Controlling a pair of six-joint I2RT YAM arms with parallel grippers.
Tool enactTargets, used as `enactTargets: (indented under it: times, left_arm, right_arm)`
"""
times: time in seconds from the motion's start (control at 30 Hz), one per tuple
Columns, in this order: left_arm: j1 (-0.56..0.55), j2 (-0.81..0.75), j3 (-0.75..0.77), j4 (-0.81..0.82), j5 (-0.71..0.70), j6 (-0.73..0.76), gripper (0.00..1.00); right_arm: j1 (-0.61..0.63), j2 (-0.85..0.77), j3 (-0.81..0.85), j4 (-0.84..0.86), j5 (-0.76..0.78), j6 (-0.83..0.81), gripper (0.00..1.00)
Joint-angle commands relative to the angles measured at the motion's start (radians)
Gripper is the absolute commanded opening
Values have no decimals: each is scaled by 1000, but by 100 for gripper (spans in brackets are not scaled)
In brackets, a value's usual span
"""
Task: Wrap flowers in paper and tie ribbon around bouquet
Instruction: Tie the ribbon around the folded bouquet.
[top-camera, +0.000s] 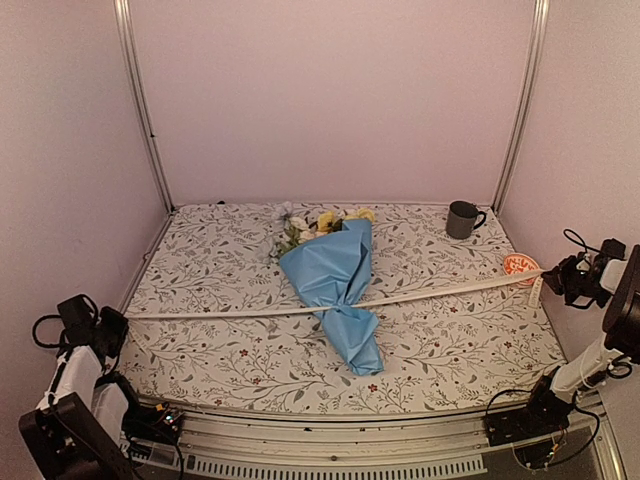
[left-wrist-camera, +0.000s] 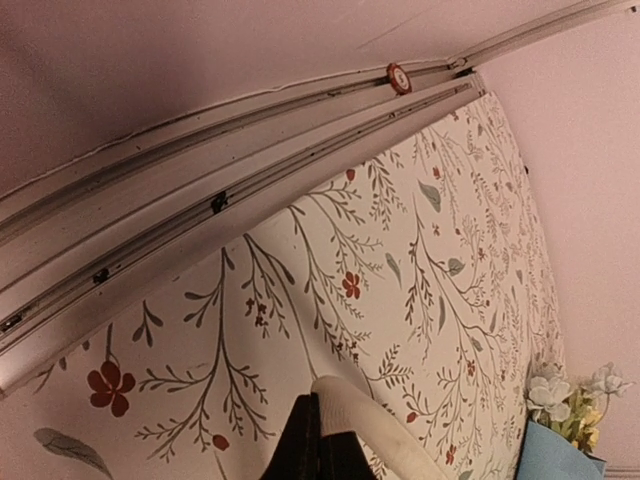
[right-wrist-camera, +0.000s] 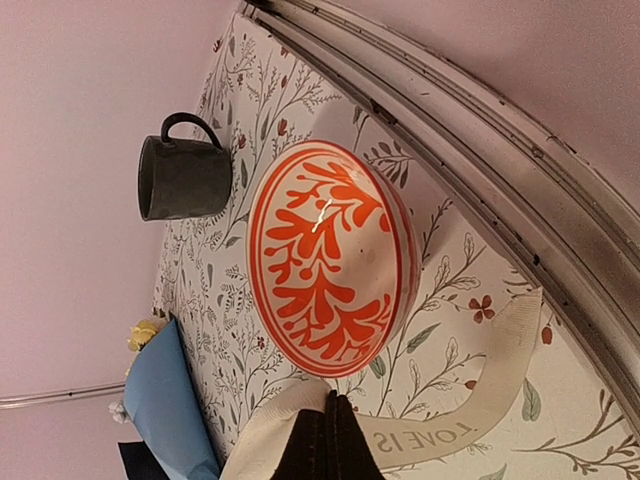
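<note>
The bouquet (top-camera: 335, 275) lies in the middle of the table, a light blue paper (top-camera: 330, 265) cone with white and yellow flowers (top-camera: 325, 222) at its far, wide end. The cream ribbon (top-camera: 450, 291) runs taut across the table and pinches the cone's narrow waist. My left gripper (top-camera: 118, 322) is shut on the ribbon's left end (left-wrist-camera: 380, 430) at the table's left edge, its jaws (left-wrist-camera: 318, 400) pressed together. At the right edge my right gripper (top-camera: 552, 276) is shut on the other end (right-wrist-camera: 500, 370), which bears printed letters; those jaws (right-wrist-camera: 330, 398) are also pressed together.
An orange-patterned bowl (right-wrist-camera: 330, 260) sits just beyond the right gripper near the table's right edge (top-camera: 520, 265). A grey mug (top-camera: 463, 219) stands at the back right. Metal rails (left-wrist-camera: 250, 170) border the table, and pale walls enclose it on three sides.
</note>
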Motion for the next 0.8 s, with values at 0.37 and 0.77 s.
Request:
enactTargets:
  times: [0.37,0.77]
  left_arm:
    - [-703,-19,238,102,-272,33,0]
    - [-1321,335,869,-68,-393,409,0]
  right_arm:
    - [447,-268,126,125,160,91,0]
    - [776,-319,408,210,-202,36,0]
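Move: The ribbon's crossing at the bouquet's waist lies about 50 cm to the left hand's right, some 7 cm ahead and 3 cm lower; the flower heads are about 28 cm farther out than the crossing. From the right hand the same crossing is about 51 cm left, 3 cm back and 8 cm down. The bowl stands 12 cm ahead of the right hand, 4 cm left and 8 cm down; the mug some 27 cm ahead, 16 cm left and 6 cm down. The ribbon, stretched taut across the bouquet's waist, is let slack as both hands, still pinching its ends in shut fingers, swing inward and up towards the bouquet. The left hand goes about 28 cm right while climbing 23 cm, its wrist turning clockwise; the right goes equally far left and up, turning counter-clockwise, and both tip their fingers upward. ##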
